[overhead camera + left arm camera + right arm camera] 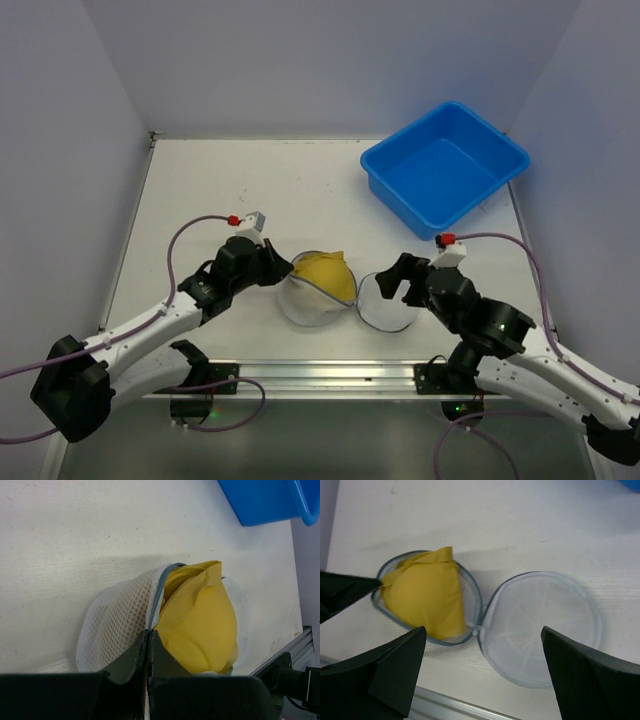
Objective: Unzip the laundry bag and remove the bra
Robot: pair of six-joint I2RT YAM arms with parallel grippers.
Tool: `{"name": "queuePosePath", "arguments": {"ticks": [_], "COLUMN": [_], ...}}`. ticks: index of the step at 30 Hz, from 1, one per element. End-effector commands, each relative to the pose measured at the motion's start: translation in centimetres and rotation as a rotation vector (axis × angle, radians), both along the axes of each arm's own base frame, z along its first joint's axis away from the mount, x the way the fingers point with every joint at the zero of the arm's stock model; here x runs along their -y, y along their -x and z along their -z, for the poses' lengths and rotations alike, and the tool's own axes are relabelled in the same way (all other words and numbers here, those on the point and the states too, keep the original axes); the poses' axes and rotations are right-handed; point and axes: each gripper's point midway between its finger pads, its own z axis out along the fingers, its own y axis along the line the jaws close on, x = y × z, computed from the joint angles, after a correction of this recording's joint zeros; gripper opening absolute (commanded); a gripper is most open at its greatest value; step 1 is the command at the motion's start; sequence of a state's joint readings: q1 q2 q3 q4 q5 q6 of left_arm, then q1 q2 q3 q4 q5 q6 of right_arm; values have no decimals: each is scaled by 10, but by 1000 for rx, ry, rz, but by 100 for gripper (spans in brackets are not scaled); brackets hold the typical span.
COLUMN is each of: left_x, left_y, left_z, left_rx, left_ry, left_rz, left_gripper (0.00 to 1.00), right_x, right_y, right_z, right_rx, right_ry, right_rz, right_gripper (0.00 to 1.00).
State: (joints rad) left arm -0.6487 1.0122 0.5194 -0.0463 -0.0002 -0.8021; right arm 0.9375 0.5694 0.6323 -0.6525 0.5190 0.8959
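The laundry bag [298,303] lies unzipped near the front edge, its two round mesh halves spread flat like a clamshell. The left half [117,625] holds the yellow bra [326,272], which bulges above the bluish zipper rim. My left gripper [285,268] is shut on that half's rim at its left side; the mesh edge runs down between its jaws [149,636]. The right half [542,625] lies empty. My right gripper [398,285] hangs open just above it, its fingers spread wide around the hinge [484,630], holding nothing. The bra [427,600] also shows in the right wrist view.
A blue plastic tub [445,165] stands at the back right of the white table [250,190]. A metal rail [320,375] runs along the front edge, close under the bag. Grey walls close in the left, right and far sides.
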Motion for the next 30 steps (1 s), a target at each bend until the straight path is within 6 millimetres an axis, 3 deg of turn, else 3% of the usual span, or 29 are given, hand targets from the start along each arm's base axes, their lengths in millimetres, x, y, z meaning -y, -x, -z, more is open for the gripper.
{"name": "queuePosePath", "arguments": {"ticks": [1, 7, 12, 16, 22, 26, 29, 30], "left_x": [1, -6, -8, -10, -8, -8, -7, -6], "left_y": [-5, 2, 7, 9, 8, 8, 8, 8], "left_z": [-14, -7, -2, 1, 1, 5, 8, 8], "left_rx": [71, 69, 64, 64, 67, 59, 47, 48], "left_ry": [45, 53, 74, 75, 83, 77, 81, 86], "left_rz": [-12, -28, -28, -35, -34, -33, -30, -28], "left_gripper": [0, 0, 0, 0, 0, 0, 0, 0], "right_x": [-52, -102, -131, -157, -171, -173, -177, -178], "right_y": [-11, -32, -47, -47, -45, -39, -34, -35], "right_z": [-39, -28, 7, 19, 38, 36, 28, 26], "right_rx": [147, 25, -37, -62, -117, -110, -88, -83], "right_ry": [-81, -118, -158, -186, -191, -188, -183, -184], "right_rz": [-214, -324, -410, -509, -561, -601, -632, -635], "right_gripper": [99, 99, 99, 99, 99, 98, 84, 74]}}
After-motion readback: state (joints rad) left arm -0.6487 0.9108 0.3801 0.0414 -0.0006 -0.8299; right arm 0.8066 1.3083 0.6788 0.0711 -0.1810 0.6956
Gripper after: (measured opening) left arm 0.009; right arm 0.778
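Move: The bra bulges from the open bag about 15 cm to the left of my right hand, some 3 cm farther out and about 8 cm below it. The bag's mesh body lies about 17 cm to the left and 2 cm nearer; the empty mesh flap lies almost beneath this hand, 4 cm nearer and 15 cm down. From my left hand, which already pinches the bag's zip edge, the bra is about 9 cm to the right, 2 cm nearer and 3 cm lower. With the gripper wide open, I sweep my right hand about 16 cm left to the bra, sinking some 6 cm and going forward before easing back slightly, while turning about 30 degrees counter-clockwise and tipping the fingers down. Over the bra the fingers straddle it and begin to close, touching its right side. My left hand keeps its pinch on the zip edge, easing slightly back and down. ##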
